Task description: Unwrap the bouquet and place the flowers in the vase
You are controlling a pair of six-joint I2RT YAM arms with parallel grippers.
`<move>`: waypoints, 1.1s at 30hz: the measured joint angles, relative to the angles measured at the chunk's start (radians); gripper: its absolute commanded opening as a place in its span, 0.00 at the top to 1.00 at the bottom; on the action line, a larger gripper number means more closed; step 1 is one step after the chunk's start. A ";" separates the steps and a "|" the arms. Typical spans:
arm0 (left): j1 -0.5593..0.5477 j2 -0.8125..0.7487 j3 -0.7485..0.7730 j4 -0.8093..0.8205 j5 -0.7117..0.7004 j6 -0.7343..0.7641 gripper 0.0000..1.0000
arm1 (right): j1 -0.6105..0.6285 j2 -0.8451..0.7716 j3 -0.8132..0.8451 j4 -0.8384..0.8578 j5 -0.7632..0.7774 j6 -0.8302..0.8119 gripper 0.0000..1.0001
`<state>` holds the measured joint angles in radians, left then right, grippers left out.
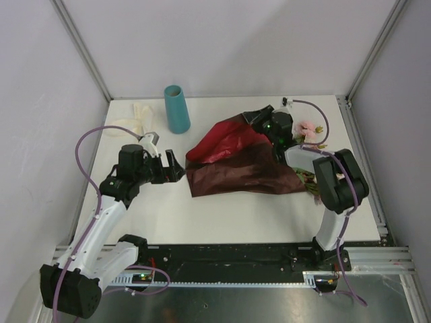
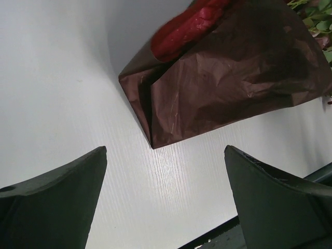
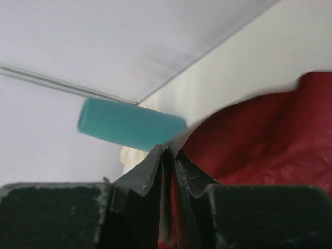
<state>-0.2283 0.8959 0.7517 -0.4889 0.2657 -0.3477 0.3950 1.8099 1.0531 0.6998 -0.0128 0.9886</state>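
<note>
The bouquet's dark red wrapping paper [image 1: 242, 161] lies opened out on the white table, one flap raised. My right gripper [image 1: 251, 118] is shut on that raised edge; in the right wrist view the paper [image 3: 259, 135] runs between the nearly closed jaws of the gripper [image 3: 170, 151]. The flowers [image 1: 308, 129] lie at the sheet's right side, a pink bloom and green stems showing behind the right arm. The teal vase [image 1: 177, 109] stands upright at the back and shows as the vase [image 3: 129, 124] beyond the right fingers. My left gripper [image 1: 176, 167] is open just left of the paper's corner [image 2: 153, 142], apart from it.
A cream ribbon [image 1: 135, 121] lies loose at the back left, near the vase. Green leaves [image 2: 317, 21] peek past the paper's far edge. Metal frame posts and pale walls close in the table's back and sides.
</note>
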 measured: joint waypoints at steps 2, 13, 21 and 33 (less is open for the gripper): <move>0.000 0.000 0.000 0.000 -0.001 0.000 0.00 | -0.010 0.050 0.013 0.000 -0.013 -0.003 0.67; 0.000 -0.001 0.000 0.000 -0.012 0.000 0.00 | -0.036 0.079 0.154 -0.303 0.000 -0.140 0.22; -0.001 -0.013 -0.003 0.000 -0.030 -0.001 0.00 | -0.110 -0.050 0.176 -0.547 -0.200 -0.348 0.15; -0.001 -0.013 -0.004 0.000 -0.047 -0.002 0.00 | -0.183 -0.008 0.189 -0.869 -0.549 -0.661 0.18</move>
<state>-0.2291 0.8829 0.7479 -0.4892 0.2192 -0.3500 0.2123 1.8015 1.2423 -0.1692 -0.5613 0.3271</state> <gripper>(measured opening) 0.995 0.828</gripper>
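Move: The right hand has the far end of the lifted, red-lined flap in its fingers. The edge of the lower brown flap, next to be reached, lies roughly 11 cm back from it, 6 cm to its right and 11 cm down. The pink flowers are some 14 cm back and 24 cm right, 9 cm lower; the vase is about level fore and aft, 26 cm left, its middle a little lower. From the left hand that brown edge is about 12 cm ahead, 31 cm right and 8 cm below. Down first, about 6 cm with a slight forward reach, the right hand opens wide and lets go of the red-lined flap. It then lifts some 3 cm as it starts drawing back and to the right, and sinks again over the brown flap, ending about 7 cm back and 9 cm lower overall. Meanwhile the wrist turns roughly 30 degrees counter-clockwise, rolls left side down and tips the fingers downward, still open. ##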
